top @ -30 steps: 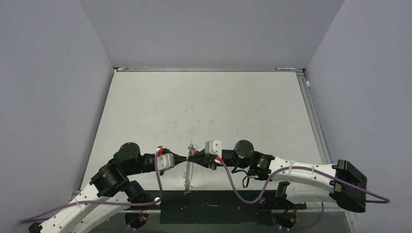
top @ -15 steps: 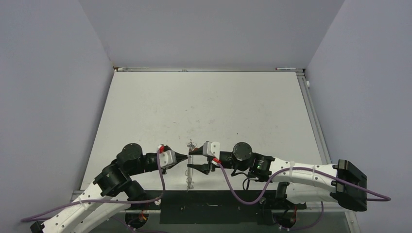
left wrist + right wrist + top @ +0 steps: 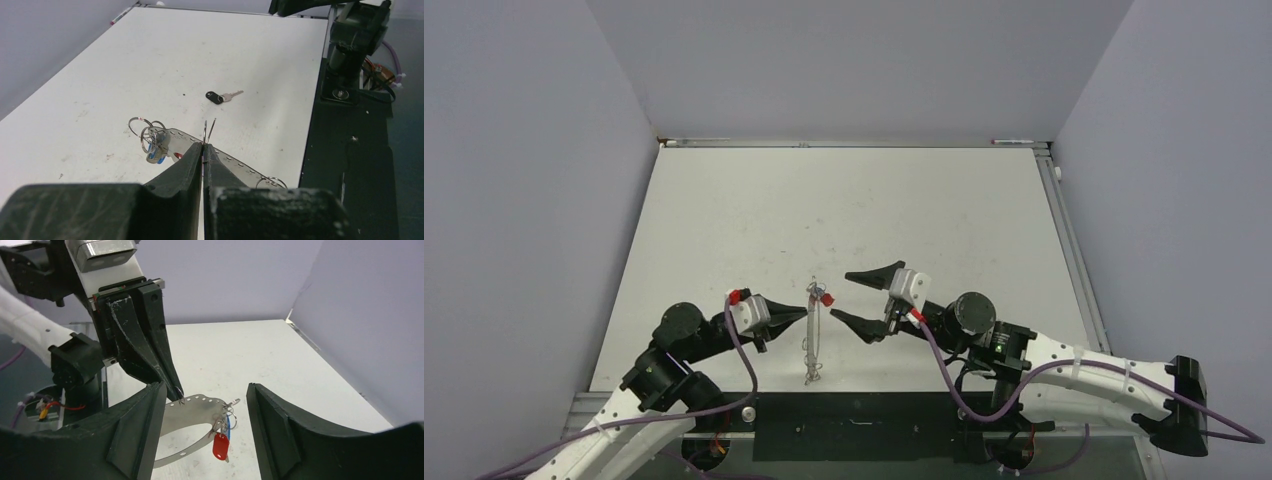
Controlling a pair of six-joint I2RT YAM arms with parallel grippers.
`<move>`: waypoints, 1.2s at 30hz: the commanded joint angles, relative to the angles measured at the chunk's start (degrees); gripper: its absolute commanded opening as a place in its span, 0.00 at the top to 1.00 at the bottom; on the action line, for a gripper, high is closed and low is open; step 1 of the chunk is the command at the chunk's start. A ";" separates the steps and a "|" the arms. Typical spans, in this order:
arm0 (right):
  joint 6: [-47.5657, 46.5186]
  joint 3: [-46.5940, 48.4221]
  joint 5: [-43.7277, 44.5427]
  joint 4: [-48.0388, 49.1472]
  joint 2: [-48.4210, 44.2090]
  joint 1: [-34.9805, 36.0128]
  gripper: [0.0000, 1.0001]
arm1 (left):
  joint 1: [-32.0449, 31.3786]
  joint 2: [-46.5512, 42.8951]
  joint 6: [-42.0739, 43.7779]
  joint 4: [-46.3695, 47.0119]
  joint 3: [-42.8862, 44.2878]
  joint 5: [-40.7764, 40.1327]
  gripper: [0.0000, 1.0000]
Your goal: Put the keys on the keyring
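The keyring point(image 3: 811, 345) is a silver perforated band bent into a loop, seen edge-on from above. It is held up off the table, with my left gripper point(image 3: 807, 312) shut on its left side. In the left wrist view the shut tips of the left gripper point(image 3: 203, 146) pinch the keyring point(image 3: 235, 165). A red key point(image 3: 220, 446) and a blue key point(image 3: 228, 422) hang from the keyring point(image 3: 200, 405) on small split rings. A black key point(image 3: 215, 97) lies loose on the table beyond. My right gripper point(image 3: 842, 295) stands open just right of the loop, touching nothing.
A dark strip point(image 3: 854, 425) runs along the near table edge between the arm bases. The right arm's base point(image 3: 350, 45) stands at the table's edge. Grey walls close in the table point(image 3: 874, 200) on three sides.
My right gripper has opened, let go at the loop and drawn back to the right. The left gripper stays shut on the keyring and has shifted slightly toward the far table edge.
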 commanded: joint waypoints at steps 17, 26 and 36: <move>18.57 3.67 40.81 -20.08 7.27 -0.63 0.41 | 7.91 1.14 -7.53 9.73 -0.23 -1.20 1.00; 30.64 3.73 41.19 -31.36 9.80 -7.04 0.40 | 7.91 1.24 -7.32 6.64 0.08 -4.85 1.00; 38.75 -0.31 33.56 -33.38 5.11 -18.79 0.16 | 7.83 0.61 -7.40 6.27 -0.30 -5.55 1.00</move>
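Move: The black-tagged key lies flat on the table, about 18 cm ahead of the empty right gripper, 18 cm to its right and 30 cm below. The held keyring's plate is about 7 cm to this gripper's left, 2 cm back and 9 cm lower. Its red tag is some 5 cm ahead, 5 cm left and 10 cm below. From the left gripper, the same key lies roughly 17 cm ahead, 26 cm to the right and 22 cm down. Swing the open right gripper away from the held keyring, first forward, then mostly down and increasingly right, dropping about 16 cm towards the black-tagged key. Turn it well clockwise, tip the fingers down, and spread them wider near the end. Keep the left fingers shut on the keyring, carrying it about 4 cm forward with a slight counter-clockwise turn. ##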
